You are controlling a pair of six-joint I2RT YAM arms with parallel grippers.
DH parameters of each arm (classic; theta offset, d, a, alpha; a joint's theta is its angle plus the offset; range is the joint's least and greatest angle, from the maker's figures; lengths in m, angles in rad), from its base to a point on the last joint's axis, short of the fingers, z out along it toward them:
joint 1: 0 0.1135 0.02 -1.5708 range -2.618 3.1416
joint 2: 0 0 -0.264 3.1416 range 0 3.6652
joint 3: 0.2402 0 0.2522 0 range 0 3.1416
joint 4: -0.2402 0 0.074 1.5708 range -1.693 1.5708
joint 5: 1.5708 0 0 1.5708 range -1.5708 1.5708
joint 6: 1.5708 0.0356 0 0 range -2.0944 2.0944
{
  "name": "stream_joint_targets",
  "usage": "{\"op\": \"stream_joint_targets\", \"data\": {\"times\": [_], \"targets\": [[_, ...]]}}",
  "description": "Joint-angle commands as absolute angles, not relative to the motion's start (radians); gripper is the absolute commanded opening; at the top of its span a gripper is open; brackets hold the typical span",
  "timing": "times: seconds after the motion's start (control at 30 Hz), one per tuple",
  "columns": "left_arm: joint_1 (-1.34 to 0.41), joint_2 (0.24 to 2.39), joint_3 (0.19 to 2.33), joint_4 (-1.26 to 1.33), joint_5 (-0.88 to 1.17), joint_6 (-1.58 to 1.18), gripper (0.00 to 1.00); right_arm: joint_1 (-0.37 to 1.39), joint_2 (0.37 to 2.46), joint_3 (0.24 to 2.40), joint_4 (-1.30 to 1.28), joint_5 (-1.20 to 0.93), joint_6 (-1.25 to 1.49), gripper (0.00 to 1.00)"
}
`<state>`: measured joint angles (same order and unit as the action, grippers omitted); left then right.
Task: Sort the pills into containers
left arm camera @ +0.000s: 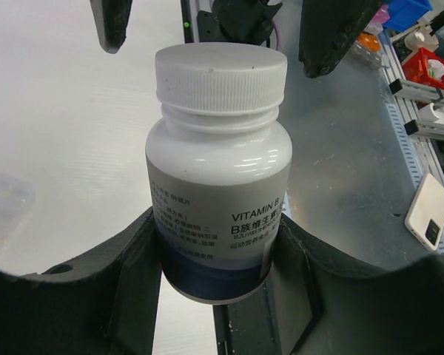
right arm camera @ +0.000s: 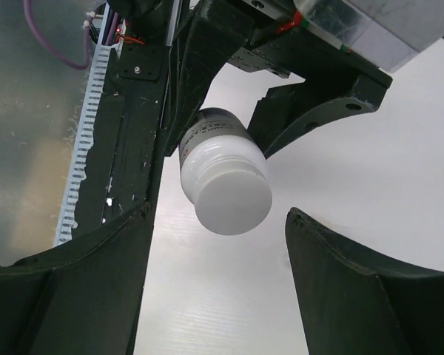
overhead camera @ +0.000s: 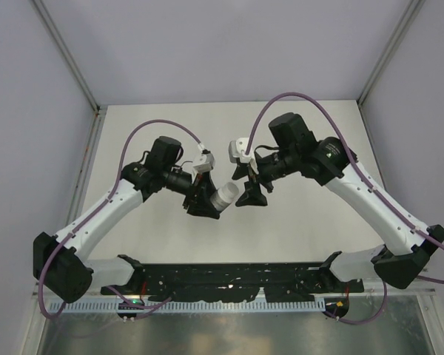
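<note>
My left gripper [overhead camera: 205, 203] is shut on the lower body of a small bottle [overhead camera: 224, 198] with a white cap and a "VITAMIN B" label [left arm camera: 218, 185]. It holds the bottle above the table, cap pointing toward my right gripper [overhead camera: 250, 194]. The right gripper [right arm camera: 218, 222] stands open, its fingers [left arm camera: 329, 33] to either side of the cap [right arm camera: 233, 196] and apart from it. A clear flat packet [left arm camera: 6, 201] lies on the white table at the far left of the left wrist view. I cannot make out any pills.
A black rail [overhead camera: 229, 277] runs along the near table edge between the arm bases. Enclosure walls and posts [overhead camera: 74, 66] bound the white table. Beyond the table edge lie a white phone [left arm camera: 429, 211] and coloured bins [left arm camera: 422, 37].
</note>
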<state>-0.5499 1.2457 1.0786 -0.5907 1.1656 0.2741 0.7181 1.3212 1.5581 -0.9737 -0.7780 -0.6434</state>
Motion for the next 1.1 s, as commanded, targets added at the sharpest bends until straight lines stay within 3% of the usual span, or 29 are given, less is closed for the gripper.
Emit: {"op": "stream_joint_targets", "data": {"times": [0.0, 0.43, 0.9, 1.07], "targets": [[-0.552, 1.249, 1.115, -0.615, 1.220, 0.307, 0.00, 0.739, 1.347, 1.621, -0.996, -0.781, -0.673, 0.75], [-0.571, 1.253, 1.106, -0.607, 1.195, 0.311, 0.00, 0.756, 1.379, 1.644, -1.012, -0.796, -0.681, 0.65], [-0.581, 1.232, 1.088, -0.586, 1.134, 0.308, 0.00, 0.756, 1.417, 1.660, -1.031, -0.818, -0.657, 0.38], [-0.584, 1.209, 1.065, -0.537, 1.065, 0.278, 0.00, 0.755, 1.445, 1.667, -1.039, -0.824, -0.631, 0.33]]}}
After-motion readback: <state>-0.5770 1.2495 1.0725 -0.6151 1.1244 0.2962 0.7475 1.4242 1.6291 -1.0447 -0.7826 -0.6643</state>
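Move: My right hand is open just short of the bottle's white cap, whose middle lies about 2 cm to its left and 2 cm below, level with it fore and aft. The bottle's body is some 5 cm left and 4 cm below. The clear pill tray sits roughly 14 cm ahead on the table, some 30 cm lower, hardly to either side. From my left hand, already gripping the bottle, the cap is about 4 cm right, 1 cm ahead and 3 cm up. I ease my right hand about 1 cm left and 1 cm down so its fingers straddle the cap, then close them from wide to about half open until they pinch its sides, my grip force rising as they stop. My left hand keeps its hold on the bottle, and at the end both hands sink slightly together, about half a centimetre. ##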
